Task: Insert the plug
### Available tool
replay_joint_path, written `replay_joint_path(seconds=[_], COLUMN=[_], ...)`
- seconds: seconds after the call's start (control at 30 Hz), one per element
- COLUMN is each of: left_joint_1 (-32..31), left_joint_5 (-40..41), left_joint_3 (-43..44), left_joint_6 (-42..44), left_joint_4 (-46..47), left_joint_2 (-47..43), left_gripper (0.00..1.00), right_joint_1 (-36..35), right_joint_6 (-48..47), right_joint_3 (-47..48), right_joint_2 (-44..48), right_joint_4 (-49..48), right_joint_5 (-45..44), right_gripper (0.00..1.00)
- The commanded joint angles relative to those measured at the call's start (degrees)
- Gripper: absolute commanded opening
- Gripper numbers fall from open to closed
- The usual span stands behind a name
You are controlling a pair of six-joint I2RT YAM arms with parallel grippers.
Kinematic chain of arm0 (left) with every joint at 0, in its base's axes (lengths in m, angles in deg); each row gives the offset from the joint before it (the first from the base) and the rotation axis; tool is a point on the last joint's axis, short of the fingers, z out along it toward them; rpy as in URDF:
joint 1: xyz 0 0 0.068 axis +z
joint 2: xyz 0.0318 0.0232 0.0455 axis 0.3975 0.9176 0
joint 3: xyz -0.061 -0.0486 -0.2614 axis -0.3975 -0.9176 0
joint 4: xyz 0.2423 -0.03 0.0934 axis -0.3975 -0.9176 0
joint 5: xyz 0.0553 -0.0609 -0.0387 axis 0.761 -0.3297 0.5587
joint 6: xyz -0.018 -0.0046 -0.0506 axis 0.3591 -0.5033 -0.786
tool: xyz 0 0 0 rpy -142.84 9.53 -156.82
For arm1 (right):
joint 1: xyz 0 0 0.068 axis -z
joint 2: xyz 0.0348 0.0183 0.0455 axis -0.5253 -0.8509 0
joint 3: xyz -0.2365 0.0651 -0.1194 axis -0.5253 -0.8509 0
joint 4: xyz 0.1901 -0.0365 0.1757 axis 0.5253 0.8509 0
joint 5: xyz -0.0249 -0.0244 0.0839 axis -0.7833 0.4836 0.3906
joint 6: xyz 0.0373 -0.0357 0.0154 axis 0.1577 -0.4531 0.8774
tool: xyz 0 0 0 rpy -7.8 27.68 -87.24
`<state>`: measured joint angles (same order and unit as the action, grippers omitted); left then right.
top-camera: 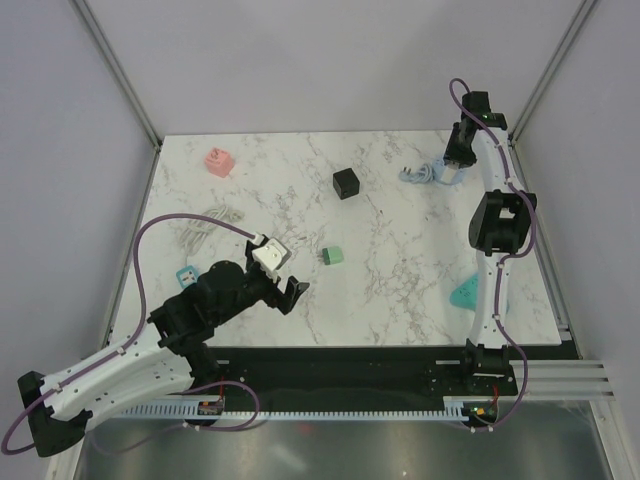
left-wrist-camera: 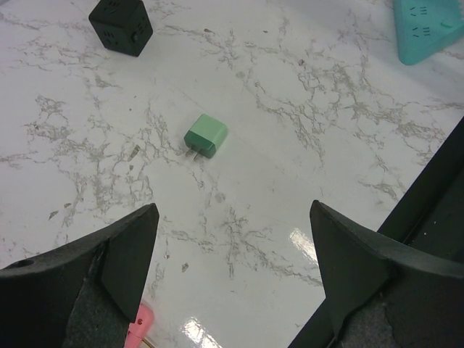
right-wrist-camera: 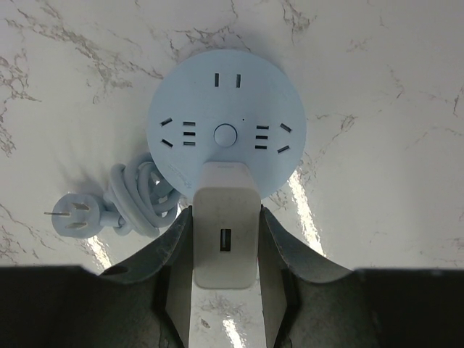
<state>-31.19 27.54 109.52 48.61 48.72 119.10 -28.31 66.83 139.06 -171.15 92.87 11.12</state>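
My right gripper (right-wrist-camera: 225, 217) is shut on a white USB charger plug (right-wrist-camera: 225, 239), USB port facing the camera. The plug's far end sits over the near edge of a round light-blue power strip (right-wrist-camera: 225, 123); its prongs are hidden, so I cannot tell whether they are in a socket. The strip's coiled cord and plug (right-wrist-camera: 119, 206) lie to its left. In the top view this gripper (top-camera: 452, 165) is at the far right by the blue strip (top-camera: 420, 175). My left gripper (left-wrist-camera: 233, 217) is open and empty above the marble, short of a green plug (left-wrist-camera: 206, 135).
A black socket cube (top-camera: 346, 183), a pink cube (top-camera: 219, 161), a grey coiled cord (top-camera: 205, 222), a small teal item (top-camera: 186, 274) and a teal triangular strip (top-camera: 466, 292) lie on the marble table (top-camera: 400, 300). The green plug (top-camera: 333, 256) is near the middle.
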Motion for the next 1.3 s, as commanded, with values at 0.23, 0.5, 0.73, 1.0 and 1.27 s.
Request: replay_joint_path(seconds=[0.23, 0.5, 0.73, 1.0, 1.27], left_joint_1=[-0.2, -0.2, -0.2, -0.2, -0.2], left_joint_5=[0.1, 0.1, -0.4, -0.8, -0.5], left_joint_3=[0.1, -0.1, -0.1, -0.2, 0.0], left_joint_6=[1.8, 2.0, 2.1, 2.1, 2.2], left_joint_4=[2.2, 2.2, 2.4, 2.7, 2.9], left_joint_2=[-1.0, -1.4, -1.4, -0.8, -0.3], left_gripper=[0.92, 0.92, 0.92, 0.92, 0.92], right_joint_1=[2.3, 2.3, 1.5, 1.1, 1.1], right_joint_6=[-13.6, -21.3, -32.7, -42.1, -45.6], right_joint_3=[-5.8, -9.8, -19.4, -26.2, -35.1], right_joint_2=[3.4, 5.7, 13.1, 20.7, 24.8], right_joint_4=[3.1, 2.2, 0.5, 0.3, 0.1], right_joint_5=[4.3, 6.4, 5.6, 8.8, 13.4], right_gripper=[0.39, 0.23, 0.13, 0.06, 0.06])
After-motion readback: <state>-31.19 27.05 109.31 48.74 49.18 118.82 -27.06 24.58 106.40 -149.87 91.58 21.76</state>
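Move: The round blue power strip sits right under the white charger held in the right hand, its middle about 3 cm ahead, 1 cm right and 5 cm below. Its coiled cord is about 6 cm left and 2 cm ahead of the hand, and the cord's own plug 12 cm left and 2 cm ahead, both some 6 cm down. The teal tray lies around 36 cm back and 4 cm right. From the idle left hand, the strip is roughly 42 cm ahead, 53 cm right and 18 cm lower. The power strip, with the charger still on its near outlet, is drawn back across the table towards the robot by the right hand, about 10 cm and nearly level. The hand twists first, creeping back, then pulls back faster, turning some 40 degrees counter-clockwise in all and tipping a little steeper. The fingers keep their hold on the charger throughout. ##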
